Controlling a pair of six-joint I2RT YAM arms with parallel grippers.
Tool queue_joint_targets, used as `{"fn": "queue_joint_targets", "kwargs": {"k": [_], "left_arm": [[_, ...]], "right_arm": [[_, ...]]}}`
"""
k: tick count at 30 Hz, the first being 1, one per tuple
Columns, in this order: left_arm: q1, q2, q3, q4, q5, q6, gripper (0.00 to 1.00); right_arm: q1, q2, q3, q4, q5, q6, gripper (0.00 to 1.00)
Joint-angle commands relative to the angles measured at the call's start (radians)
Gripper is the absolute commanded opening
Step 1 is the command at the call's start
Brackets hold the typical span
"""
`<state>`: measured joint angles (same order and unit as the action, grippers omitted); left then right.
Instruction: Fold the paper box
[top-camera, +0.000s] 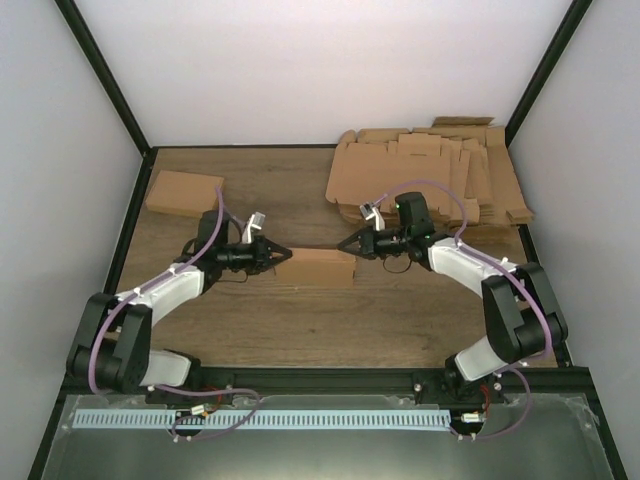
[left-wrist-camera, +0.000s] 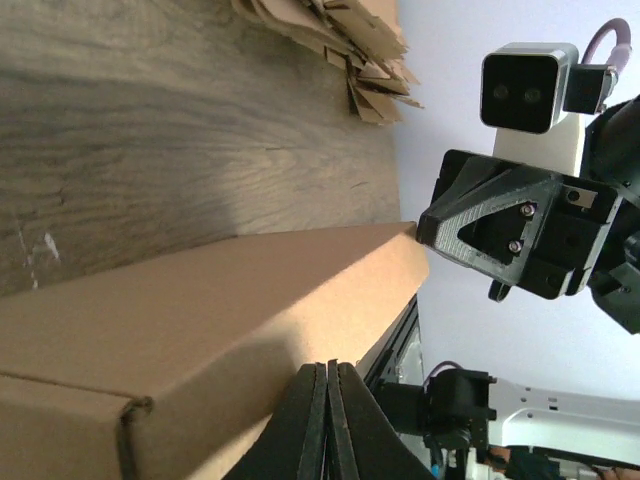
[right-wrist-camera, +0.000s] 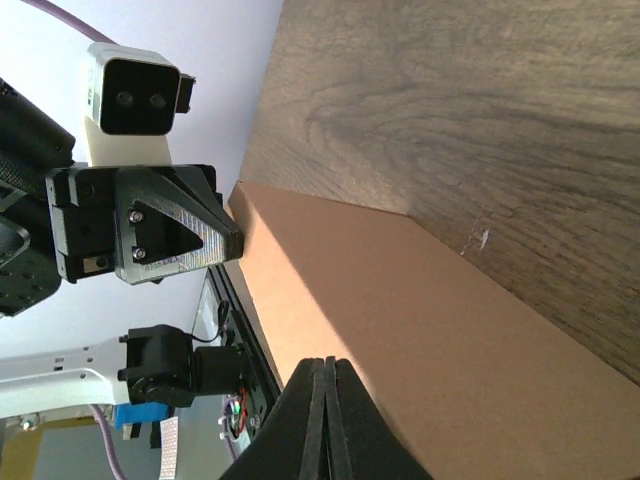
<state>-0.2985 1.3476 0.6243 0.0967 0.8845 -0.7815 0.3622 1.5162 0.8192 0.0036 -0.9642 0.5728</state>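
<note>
The paper box (top-camera: 320, 268) lies in the middle of the table as a closed, shallow brown carton. My left gripper (top-camera: 287, 254) is shut with nothing between its fingers, its tip at the box's left end. My right gripper (top-camera: 341, 243) is also shut and empty, its tip at the box's far right corner. In the left wrist view the shut left gripper (left-wrist-camera: 328, 368) points along the box (left-wrist-camera: 220, 320), with the right gripper (left-wrist-camera: 428, 228) at the far corner. In the right wrist view the shut right gripper (right-wrist-camera: 325, 362) lies over the box (right-wrist-camera: 430, 330), opposite the left gripper (right-wrist-camera: 236, 246).
A thick pile of flat brown cardboard sheets (top-camera: 430, 170) covers the back right of the table, its edge showing in the left wrist view (left-wrist-camera: 330, 40). Another folded brown box (top-camera: 183, 192) sits at the back left. Black frame posts and white walls enclose the table.
</note>
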Motion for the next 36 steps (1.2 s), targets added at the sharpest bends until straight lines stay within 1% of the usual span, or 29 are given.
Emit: {"fn": "queue_joint_targets", "kwargs": {"k": [1,4,8,11,15,18,21,24,29,33,36], "left_arm": [[0.006,0.056,-0.029,0.059,0.014,0.027,0.04],[0.006,0.068,-0.031,0.060,0.013,0.031,0.04],[0.006,0.061,-0.029,0.045,0.010,0.042,0.04],[0.006,0.055,-0.026,0.026,0.007,0.050,0.04],[0.006,0.047,-0.018,0.010,0.003,0.053,0.04],[0.004,0.035,-0.004,0.007,0.009,0.042,0.04],[-0.010,0.023,0.018,0.018,0.021,0.019,0.04],[-0.036,0.018,0.056,0.013,0.036,0.004,0.04],[-0.058,0.030,0.125,-0.027,0.021,0.015,0.04],[-0.073,0.084,0.127,-0.035,-0.011,0.037,0.04],[-0.073,0.132,0.100,-0.029,-0.028,0.050,0.04]], "right_arm": [[0.019,-0.033,0.091,-0.097,0.034,-0.030,0.01],[0.075,-0.032,0.133,-0.091,0.021,-0.007,0.01],[0.139,0.031,0.177,-0.045,-0.008,0.029,0.01],[0.144,0.076,0.169,-0.009,-0.002,0.051,0.01],[0.144,0.136,0.138,-0.013,0.026,0.036,0.01],[0.143,0.180,0.088,-0.001,0.049,0.025,0.01],[0.142,0.218,0.066,0.033,0.038,0.032,0.01],[0.142,0.214,0.067,0.039,0.041,0.037,0.01],[0.142,0.175,0.083,-0.003,0.067,0.016,0.01],[0.142,0.132,0.092,-0.016,0.070,0.019,0.01],[0.142,0.094,0.118,-0.045,0.085,0.013,0.01]]}}
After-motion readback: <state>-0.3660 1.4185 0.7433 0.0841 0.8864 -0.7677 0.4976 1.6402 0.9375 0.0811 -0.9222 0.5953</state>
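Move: The paper box stands on its long edge between the hands: its middle is about 6 cm to the right of the left fingertips and 6 cm below them, about 1 cm back. From the right fingertips it is some 6 cm left, 2 cm back and 6 cm below. The cardboard stack lies roughly 28 cm ahead of the right hand, 22 cm right and 10 cm lower; the small box is about 24 cm ahead of the left hand, 29 cm left and 10 cm lower. The box's narrow top is worked from both ends with shut fingers: the right hand comes free of its far right corner, arcs up about 4 cm and over to the left some 5 cm, then sinks to press on the top nearer the middle and stays there. The left fingertips keep resting on the top, then lift about 3 cm while shifting nearly as far right, towards the right hand, and begin to sink again. ##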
